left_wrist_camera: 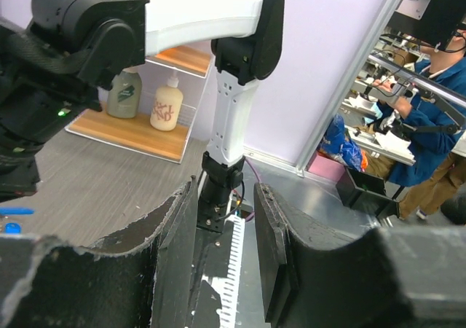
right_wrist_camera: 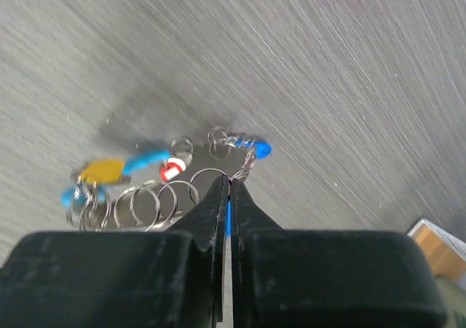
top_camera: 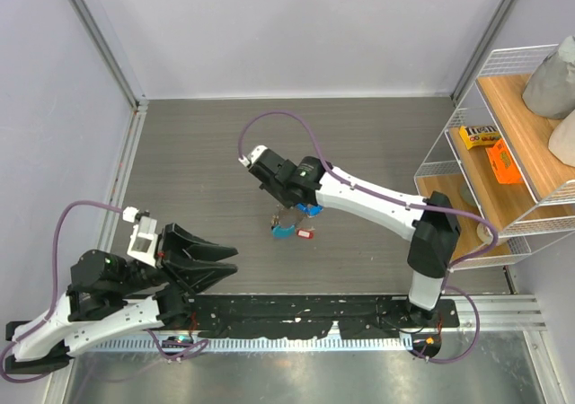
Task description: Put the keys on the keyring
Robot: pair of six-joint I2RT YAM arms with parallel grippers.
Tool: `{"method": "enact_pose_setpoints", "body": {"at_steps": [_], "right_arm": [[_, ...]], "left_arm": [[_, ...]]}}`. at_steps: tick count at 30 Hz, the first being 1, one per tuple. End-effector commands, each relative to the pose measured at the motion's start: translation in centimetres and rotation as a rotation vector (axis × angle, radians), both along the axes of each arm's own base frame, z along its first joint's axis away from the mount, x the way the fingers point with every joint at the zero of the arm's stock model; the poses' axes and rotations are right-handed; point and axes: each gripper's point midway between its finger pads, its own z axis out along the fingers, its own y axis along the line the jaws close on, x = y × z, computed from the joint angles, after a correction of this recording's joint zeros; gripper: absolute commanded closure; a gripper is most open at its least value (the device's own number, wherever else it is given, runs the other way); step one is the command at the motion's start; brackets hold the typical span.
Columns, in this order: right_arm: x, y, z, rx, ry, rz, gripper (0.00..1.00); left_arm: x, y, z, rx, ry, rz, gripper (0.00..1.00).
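My right gripper is shut, and its tips pinch the thin silvery wire of the keyring. The keyring is a string of small loops with a light-blue band. It hangs just over the grey table. On the loops hang keys with a yellow tag, a red-and-white tag and a blue tag. From above, the right gripper is over the keyring at mid-table, with a red tag beside it. My left gripper is open and holds nothing. It is at the near left, far from the keys.
A wire shelf with wooden boards stands at the right edge and holds yellow and orange packets. Its lower board holds two bottles. A black rail runs along the near edge between the arm bases. Grey walls enclose the table.
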Motion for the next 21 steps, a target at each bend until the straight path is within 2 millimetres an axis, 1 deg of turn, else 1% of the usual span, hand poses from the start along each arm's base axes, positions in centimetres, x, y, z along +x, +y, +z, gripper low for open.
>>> {"method": "enact_pose_setpoints", "body": {"at_steps": [1,4,6,7,8,9,10,11,12,14,17,19,20,21], "right_arm": [[2.2,1.9,-2.5,0.041,0.006,-0.013,0.95],[4.1,1.9,-4.0,0.038,0.01,-0.047,0.95],[5.5,1.9,-4.7,0.042,-0.002,-0.075,0.95],[5.8,2.1,-5.0,0.045,0.001,-0.08,0.95],[6.4,2.5,-5.3,0.054,-0.004,-0.082,0.94],[6.9,3.0,-5.0,0.073,-0.016,-0.083,0.95],[7.1,3.2,-5.6,0.069,-0.013,-0.086,0.95],[7.5,3.7,-5.2,0.086,-0.019,-0.084,0.94],[7.5,4.1,-5.5,0.09,-0.011,-0.079,0.94],[7.7,4.5,-5.2,0.109,-0.013,-0.077,0.94],[7.8,4.8,-4.1,0.143,-0.033,-0.071,0.94],[7.7,4.6,-3.0,0.169,-0.052,-0.068,0.8],[7.6,4.6,-2.3,0.183,-0.061,-0.069,0.65],[7.5,4.2,-1.4,0.203,-0.076,-0.073,0.6]], "left_arm": [[0.3,0.2,0.1,-0.009,0.007,0.021,0.58],[0.5,0.0,-0.1,-0.004,0.01,0.024,0.58],[0.6,-0.1,-0.2,-0.001,0.015,0.029,0.58],[0.7,-0.3,-0.3,0.005,0.017,0.029,0.58],[0.8,-0.4,-0.4,0.009,0.019,0.034,0.58],[0.9,-0.5,-0.5,0.013,0.021,0.035,0.58],[0.9,-0.6,-0.5,0.016,0.022,0.037,0.58],[1.0,-0.7,-0.6,0.019,0.023,0.037,0.58],[1.1,-0.8,-0.6,0.022,0.023,0.04,0.59],[1.1,-0.9,-0.6,0.03,0.023,0.041,0.59],[1.6,-1.1,-1.2,0.049,0.032,0.065,0.59],[2.1,-1.2,-1.6,0.064,0.037,0.089,0.59],[2.3,-1.2,-1.8,0.074,0.037,0.099,0.58],[2.5,-1.2,-1.8,0.077,0.038,0.109,0.58]]}}
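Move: The right hand still grips the keyring shut between its fingertips, with the ring and its tagged keys hanging roughly 5 cm under the fingers. The bare tabletop spot where it will be laid is about 6 cm ahead of this hand, level with it sideways and some 11 cm down; nothing loose stands close by. From the left hand, waiting high, that spot is roughly 28 cm ahead, 7 cm to the right and 31 cm below. The right hand keeps its pinch on the keyring and lays it on the table, swinging forward and slightly left while sinking, then dropping more steeply, about 7 cm out and 10 cm down in all. At the bottom the fingers part and let go of the ring, and the hand lifts about 1 cm. The empty left hand eases about 2 cm down and forward. ##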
